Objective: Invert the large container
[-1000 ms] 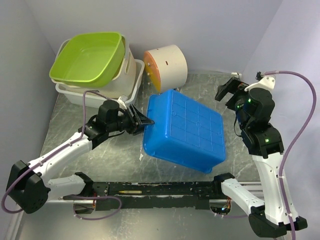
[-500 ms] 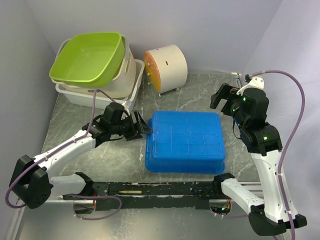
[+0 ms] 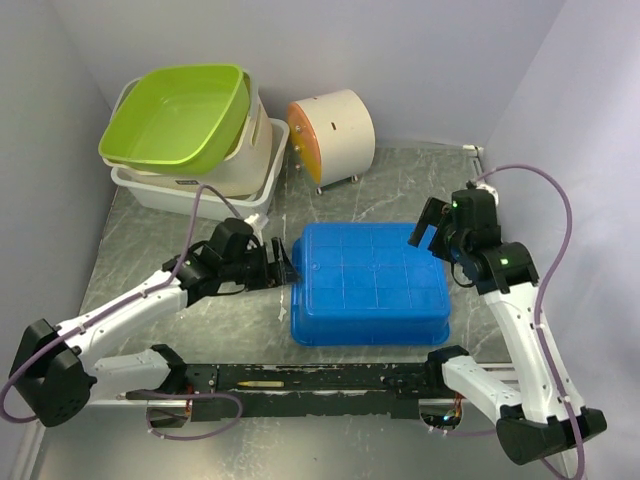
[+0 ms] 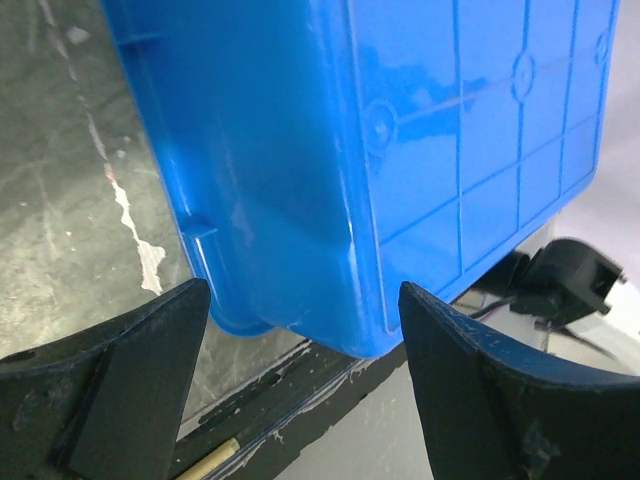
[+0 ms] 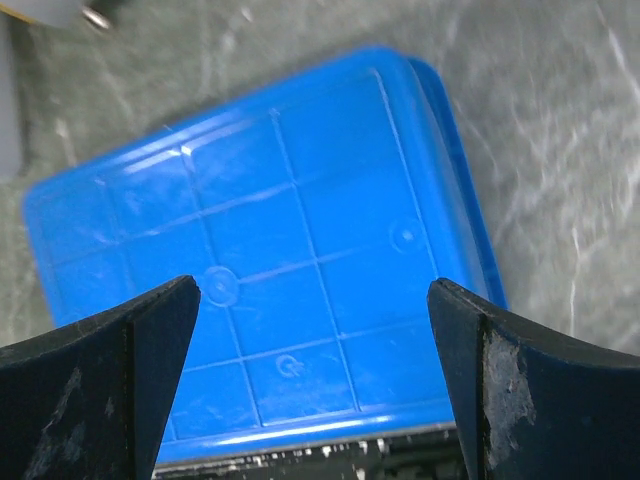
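Observation:
The large container (image 3: 370,280) is a blue rectangular tub lying flat on the table with its ribbed bottom facing up. My left gripper (image 3: 283,268) is open at the tub's left side, near the corner; in the left wrist view the container (image 4: 450,150) fills the space ahead of the left gripper (image 4: 305,300), and nothing sits between the fingers. My right gripper (image 3: 428,225) hangs open above the tub's right edge. In the right wrist view the container (image 5: 300,270) shows between and below the spread fingers of the right gripper (image 5: 312,300), untouched.
A green tub (image 3: 180,115) sits stacked in pale tubs (image 3: 205,185) at the back left. A white cylinder with an orange face (image 3: 330,130) lies behind the blue tub. A black rail (image 3: 320,378) runs along the near edge. Walls close in left and right.
The blue container has dropped from a tilt to lie flat, bottom up. My left gripper has opened and let go of its edge. The right arm has come lower, towards the tub.

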Action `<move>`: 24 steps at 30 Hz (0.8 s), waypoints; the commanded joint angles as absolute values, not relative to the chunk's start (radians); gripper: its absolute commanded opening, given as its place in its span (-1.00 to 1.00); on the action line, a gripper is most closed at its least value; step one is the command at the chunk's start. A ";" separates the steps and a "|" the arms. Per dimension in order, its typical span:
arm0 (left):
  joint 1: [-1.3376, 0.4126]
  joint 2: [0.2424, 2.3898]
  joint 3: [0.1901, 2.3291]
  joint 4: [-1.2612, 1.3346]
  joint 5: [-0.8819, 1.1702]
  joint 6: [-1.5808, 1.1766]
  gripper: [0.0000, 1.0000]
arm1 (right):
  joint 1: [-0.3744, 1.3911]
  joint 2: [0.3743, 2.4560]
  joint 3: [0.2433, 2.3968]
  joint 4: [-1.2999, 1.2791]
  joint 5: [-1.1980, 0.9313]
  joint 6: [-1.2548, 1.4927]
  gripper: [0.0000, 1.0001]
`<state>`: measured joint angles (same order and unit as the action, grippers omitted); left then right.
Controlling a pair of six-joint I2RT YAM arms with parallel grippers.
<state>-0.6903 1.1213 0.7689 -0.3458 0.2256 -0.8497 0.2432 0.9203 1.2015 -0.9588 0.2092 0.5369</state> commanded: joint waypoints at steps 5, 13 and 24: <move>-0.847 1.209 0.775 -0.267 0.142 -0.791 0.75 | 0.241 0.989 1.166 -1.202 0.403 0.771 1.00; -0.874 1.288 0.791 -0.206 0.179 -0.793 0.74 | 0.218 1.003 1.090 -1.189 0.380 0.841 1.00; -0.901 1.257 0.792 -0.226 0.128 -0.746 0.74 | 0.064 1.048 1.081 -1.150 0.254 0.841 1.00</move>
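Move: The blue container already lies bottom up. Its middle is some 18 cm to the right of the left hand, about level with it ahead and roughly 9 cm below; from the right hand it lies about 11 cm left, 4 cm back and 20 cm below. The cream drum stands about 27 cm ahead of the left hand and 10 cm to its right; the stacked tubs stand some 25 cm ahead and 20 cm left of that hand. With its fingers still open, the left hand goes about 5 cm right while drawing back and sinking some 3 cm each, and turns slightly clockwise, so that it straddles the upper left edge of the upturned container, one finger over the flat bottom and the other outside the wall. The wide-open right hand sinks about 9 cm towards the container's right end, also easing back and to the right, as its wrist tips further down and turns clockwise some 25 degrees; whether either hand touches the container can't be seen for sure. ##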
